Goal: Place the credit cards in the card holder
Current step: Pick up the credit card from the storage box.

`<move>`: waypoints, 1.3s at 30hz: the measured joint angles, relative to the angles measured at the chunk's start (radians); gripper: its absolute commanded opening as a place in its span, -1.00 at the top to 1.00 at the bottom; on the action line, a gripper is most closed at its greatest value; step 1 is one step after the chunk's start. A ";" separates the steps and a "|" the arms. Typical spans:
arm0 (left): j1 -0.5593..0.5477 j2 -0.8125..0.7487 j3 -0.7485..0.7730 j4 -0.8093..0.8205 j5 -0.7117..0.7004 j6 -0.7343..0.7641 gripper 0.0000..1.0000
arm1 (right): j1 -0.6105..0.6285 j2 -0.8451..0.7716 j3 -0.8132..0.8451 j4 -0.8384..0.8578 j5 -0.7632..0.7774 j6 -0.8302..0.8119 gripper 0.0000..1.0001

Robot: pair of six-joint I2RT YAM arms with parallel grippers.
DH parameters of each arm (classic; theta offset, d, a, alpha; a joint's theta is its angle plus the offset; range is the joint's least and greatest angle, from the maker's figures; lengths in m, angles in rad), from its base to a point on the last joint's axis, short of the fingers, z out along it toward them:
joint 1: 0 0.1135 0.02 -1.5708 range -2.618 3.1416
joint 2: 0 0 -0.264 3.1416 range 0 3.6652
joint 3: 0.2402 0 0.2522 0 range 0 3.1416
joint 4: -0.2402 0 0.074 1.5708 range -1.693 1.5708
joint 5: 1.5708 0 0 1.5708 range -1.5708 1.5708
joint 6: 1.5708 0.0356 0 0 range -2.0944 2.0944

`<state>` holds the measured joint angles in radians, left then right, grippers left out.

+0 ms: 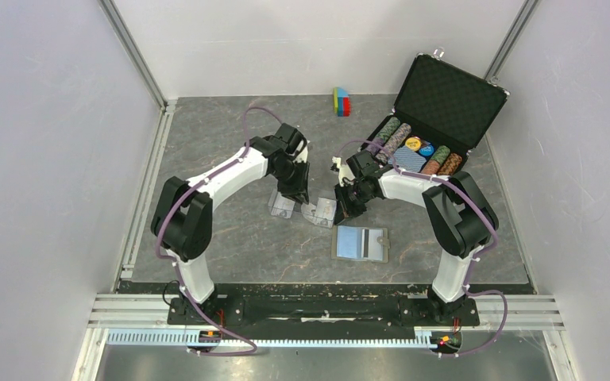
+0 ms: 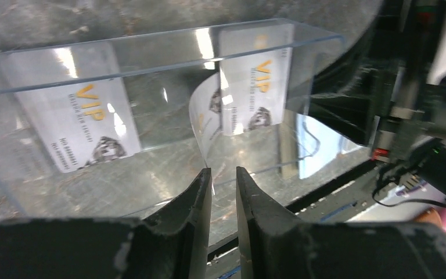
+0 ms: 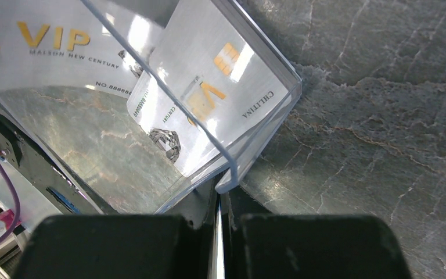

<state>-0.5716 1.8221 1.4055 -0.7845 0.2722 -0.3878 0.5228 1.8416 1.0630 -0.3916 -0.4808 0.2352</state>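
A clear plastic case [image 1: 311,211] sits mid-table between both arms, with pale credit cards marked VIP inside it. In the left wrist view one card [image 2: 80,125] lies at the left of the case [image 2: 151,47], another [image 2: 256,81] stands at the right, and a bent card's edge [image 2: 202,125] runs down to my left gripper [image 2: 223,172]. That gripper's jaws stand a narrow gap apart. My right gripper [image 3: 219,196] is shut on a thin wall of the case [image 3: 235,165], a card [image 3: 209,99] just beyond it. The grey card holder [image 1: 360,244] lies open nearer the arm bases, blue lining up.
A black chip briefcase [image 1: 433,119] stands open at the back right, with chip stacks and a blue card deck inside. A small coloured block [image 1: 341,101] sits at the back centre. Metal rails edge the table on the left and at the front.
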 measured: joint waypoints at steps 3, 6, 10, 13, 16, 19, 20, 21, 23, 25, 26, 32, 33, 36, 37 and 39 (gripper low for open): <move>-0.015 0.000 0.016 0.011 0.039 -0.001 0.45 | 0.000 0.000 0.000 0.000 0.000 0.000 1.00; -0.041 0.000 0.028 0.047 0.096 -0.004 0.45 | 0.000 0.000 -0.001 0.002 -0.001 0.000 1.00; -0.072 0.032 0.027 0.087 0.104 -0.004 0.44 | 0.012 0.001 -0.002 0.034 -0.019 0.000 1.00; -0.079 0.067 0.019 0.084 0.092 -0.004 0.44 | 0.019 0.001 -0.002 0.047 -0.027 0.001 1.00; -0.076 0.085 0.014 0.079 0.068 -0.004 0.39 | 0.018 0.002 -0.003 0.048 -0.031 0.008 1.00; -0.076 0.090 0.014 0.075 0.046 -0.004 0.23 | 0.018 0.002 -0.003 0.056 -0.036 0.008 1.00; -0.076 0.090 0.014 0.075 0.040 -0.004 0.17 | 0.018 0.002 -0.003 0.056 -0.038 0.008 1.00; -0.076 0.090 0.014 0.075 0.037 -0.004 0.14 | 0.018 0.002 -0.003 0.056 -0.038 0.008 1.00; -0.076 0.090 0.014 0.074 0.025 -0.004 0.10 | 0.018 0.002 -0.003 0.057 -0.038 0.007 1.00; -0.075 0.090 0.014 0.075 0.018 -0.004 0.08 | 0.018 0.002 -0.003 0.058 -0.037 0.007 1.00; -0.072 0.090 0.014 0.075 0.018 -0.004 0.07 | 0.019 0.002 -0.003 0.058 -0.037 0.006 1.00; -0.026 0.073 -0.008 0.094 0.035 -0.004 0.00 | 0.018 -0.010 -0.004 0.058 -0.027 -0.002 1.00; -0.014 0.069 -0.013 0.095 0.039 -0.004 -0.01 | 0.018 -0.016 -0.005 0.059 -0.023 -0.004 1.00; 0.030 0.062 -0.034 0.108 0.048 -0.004 -0.03 | 0.018 -0.048 -0.011 0.058 -0.007 -0.016 1.00; 0.045 0.061 -0.042 0.111 0.048 -0.004 -0.03 | 0.018 -0.063 -0.012 0.058 0.001 -0.021 1.00; 0.069 0.061 -0.058 0.111 0.048 -0.004 -0.03 | 0.018 -0.098 -0.013 0.058 0.018 -0.030 1.00</move>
<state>-0.5026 1.8835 1.3472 -0.6735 0.3202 -0.3916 0.5411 1.7439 1.0504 -0.3340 -0.4629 0.2054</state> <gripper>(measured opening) 0.513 0.004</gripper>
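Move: The raised middle card in the storage box stands almost on edge just below the left fingertips, its middle about 4 cm down and 1 cm back. Around it, the right card lies some 5 cm to the left hand's right and 2 cm back, and the left card about 7 cm left and 1 cm back, both roughly 7 cm below. From the shut right hand, by the box's near right corner, the middle card is about 7 cm left, 3 cm ahead and 2 cm higher; the card holder is 7 cm right and 6 cm back. Touching the raised card with a fingertip, the left hand sweeps it about 5 cm to the right, rising first and then dropping some 4 cm, and comes off it. The fingers open from a quarter to half as the hand heads back left and forward over the box. The right hand, still shut by the box's right end, shifts 1.5 cm left, then lifts about 3 cm. ##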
